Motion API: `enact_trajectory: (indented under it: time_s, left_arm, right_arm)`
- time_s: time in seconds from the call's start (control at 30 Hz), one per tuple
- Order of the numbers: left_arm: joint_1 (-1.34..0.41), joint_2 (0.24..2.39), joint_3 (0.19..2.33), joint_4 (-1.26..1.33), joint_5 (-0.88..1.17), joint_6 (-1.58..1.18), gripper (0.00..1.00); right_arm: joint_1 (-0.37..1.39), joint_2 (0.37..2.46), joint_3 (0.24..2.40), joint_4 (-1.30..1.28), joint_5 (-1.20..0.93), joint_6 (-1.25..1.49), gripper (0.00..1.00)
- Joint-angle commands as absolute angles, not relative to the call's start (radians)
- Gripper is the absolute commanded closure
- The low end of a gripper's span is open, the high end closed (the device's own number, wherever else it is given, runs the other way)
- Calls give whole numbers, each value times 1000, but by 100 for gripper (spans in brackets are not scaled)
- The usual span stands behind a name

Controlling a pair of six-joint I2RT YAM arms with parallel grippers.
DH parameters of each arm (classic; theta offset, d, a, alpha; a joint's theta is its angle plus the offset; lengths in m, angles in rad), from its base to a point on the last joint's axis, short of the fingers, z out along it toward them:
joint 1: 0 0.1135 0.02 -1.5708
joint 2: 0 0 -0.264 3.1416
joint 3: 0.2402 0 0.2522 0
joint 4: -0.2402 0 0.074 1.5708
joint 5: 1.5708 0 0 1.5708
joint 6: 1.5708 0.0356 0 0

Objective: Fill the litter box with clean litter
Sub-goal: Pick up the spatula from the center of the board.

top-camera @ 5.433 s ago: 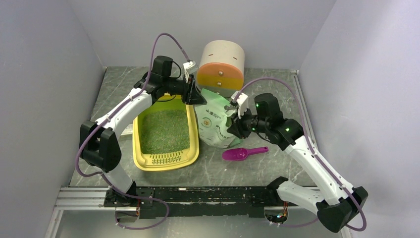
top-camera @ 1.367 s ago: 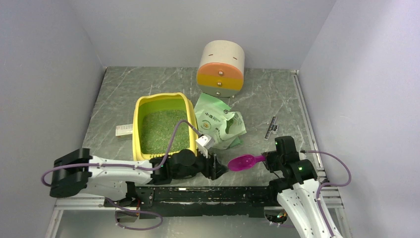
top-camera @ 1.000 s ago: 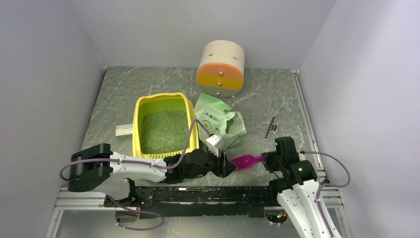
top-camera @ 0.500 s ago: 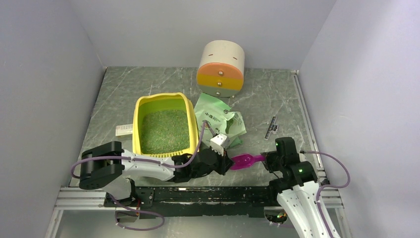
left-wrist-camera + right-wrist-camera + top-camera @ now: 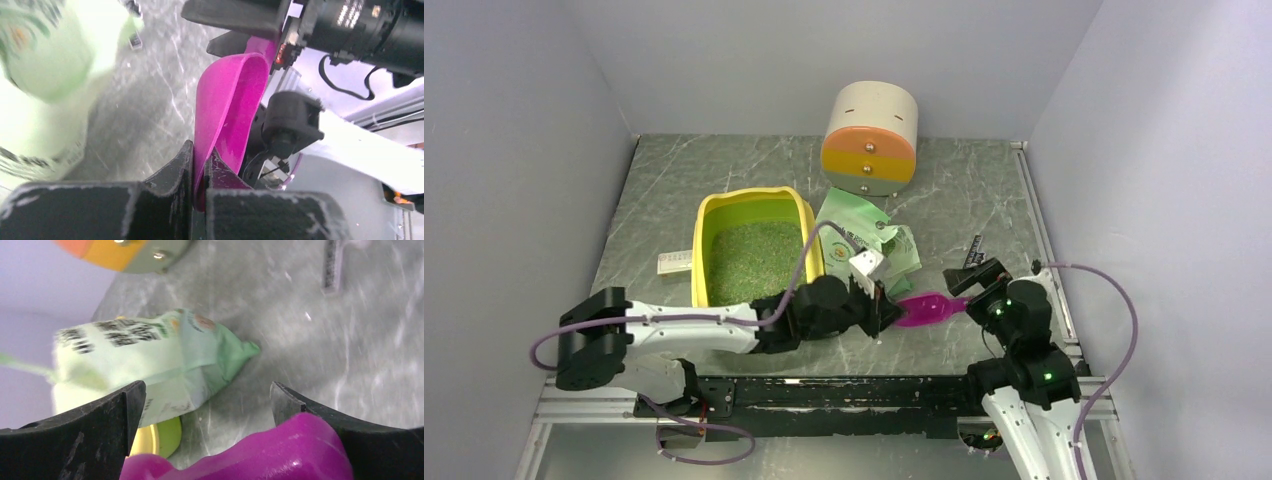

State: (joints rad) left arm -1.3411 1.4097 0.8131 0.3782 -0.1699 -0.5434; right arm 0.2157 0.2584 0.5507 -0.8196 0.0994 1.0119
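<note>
The yellow litter box (image 5: pixel 700 262) stands left of centre and holds greenish-grey clean litter (image 5: pixel 754 262). A corner of the litter box (image 5: pixel 150 440) also shows in the right wrist view. My left gripper (image 5: pixel 886 308) (image 5: pixel 200 150) is shut on the rim of the magenta scoop's bowl (image 5: pixel 924 308) (image 5: pixel 227 100), just right of the box's near corner. My right gripper (image 5: pixel 967 288) (image 5: pixel 205 395) stands open around the scoop's handle (image 5: pixel 280 450). The handle lies low between the wide jaws, close to the right finger.
A pale green printed bag (image 5: pixel 874 245) (image 5: pixel 150 355) lies beside the box, just beyond the scoop. The round beige, orange and yellow drawer cabinet (image 5: pixel 871 135) stands at the back. A white label (image 5: pixel 674 262) lies left of the box. A black strip (image 5: pixel 332 265) lies on the marble right of the bag.
My left gripper reached the scoop's bowl and shut on its rim. My right gripper opened, letting go of the handle, and its wrist turned. The scoop shifted slightly farther from the bases.
</note>
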Motion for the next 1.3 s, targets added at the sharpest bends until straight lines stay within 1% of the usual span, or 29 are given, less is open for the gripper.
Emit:
enact_trajectory:
  time_s: [0.0, 0.1, 0.23, 0.3, 0.43, 0.53, 0.7, 0.77, 0.9, 1.0, 1.13, 1.27]
  left_arm:
    - [-1283, 1328, 922, 243, 88, -459, 95]
    - [-1237, 1271, 959, 143, 147, -418, 95]
    - [-1100, 1207, 983, 46, 302, -411, 95]
    - [-1043, 1175, 1000, -22, 325, -381, 95]
    - [-932, 1143, 1030, -109, 351, -359, 95]
    - [-857, 1129, 1028, -103, 412, -361, 95]
    - [-737, 1134, 1048, -127, 532, -341, 95]
    - [-685, 1136, 1046, -117, 615, -331, 95]
    - [-573, 1149, 1007, -44, 867, -339, 95]
    - [-471, 1168, 1007, -55, 995, -320, 95]
    - [-434, 1171, 1008, -8, 1059, -335, 95]
    - [-423, 1208, 1058, -105, 1086, -249, 95]
  right_arm:
    - [215, 256, 663, -546, -27, 584, 1]
    - [216, 334, 756, -490, -190, 453, 0]
    - [215, 471, 857, -486, -404, 354, 0]
    - [216, 530, 899, -490, -501, 305, 0]
    - [215, 579, 952, -450, -658, 293, 0]
    - [215, 581, 953, -386, -709, 324, 0]
    - [215, 607, 945, -358, -803, 310, 0]
    - [216, 627, 936, -346, -869, 289, 0]
    - [216, 683, 915, -234, -998, 347, 0]
    - [214, 739, 923, -192, -1048, 375, 0]
    - [214, 795, 924, -163, -1101, 408, 0]
    - [214, 786, 900, -96, -1093, 469, 0]
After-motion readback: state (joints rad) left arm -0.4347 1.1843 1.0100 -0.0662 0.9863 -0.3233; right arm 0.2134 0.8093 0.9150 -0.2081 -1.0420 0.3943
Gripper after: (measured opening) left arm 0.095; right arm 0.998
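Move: The left hand already holds the spatula by its scoop end. The litter box's middle lies about 32 cm to its left, 16 cm ahead and 12 cm below; the litter bag stands some 16 cm ahead, 5 cm left and 10 cm lower. For the right hand, just clear of it, the spatula's handle is roughly 5 cm back and 2 cm left, about level; the bag is about 10 cm ahead and 21 cm left, the black clip 11 cm ahead and 6 cm right, both lower. Up first, then mostly leftward with some forward travel, the left hand carries the pinched spatula about 16 cm left towards the litter box, swinging slightly clockwise. Alongside it the open right hand rises some 17 cm, then goes left and turns strongly counter-clockwise while levelling up, until its fingers point left and straddle the handle's end without closing. ##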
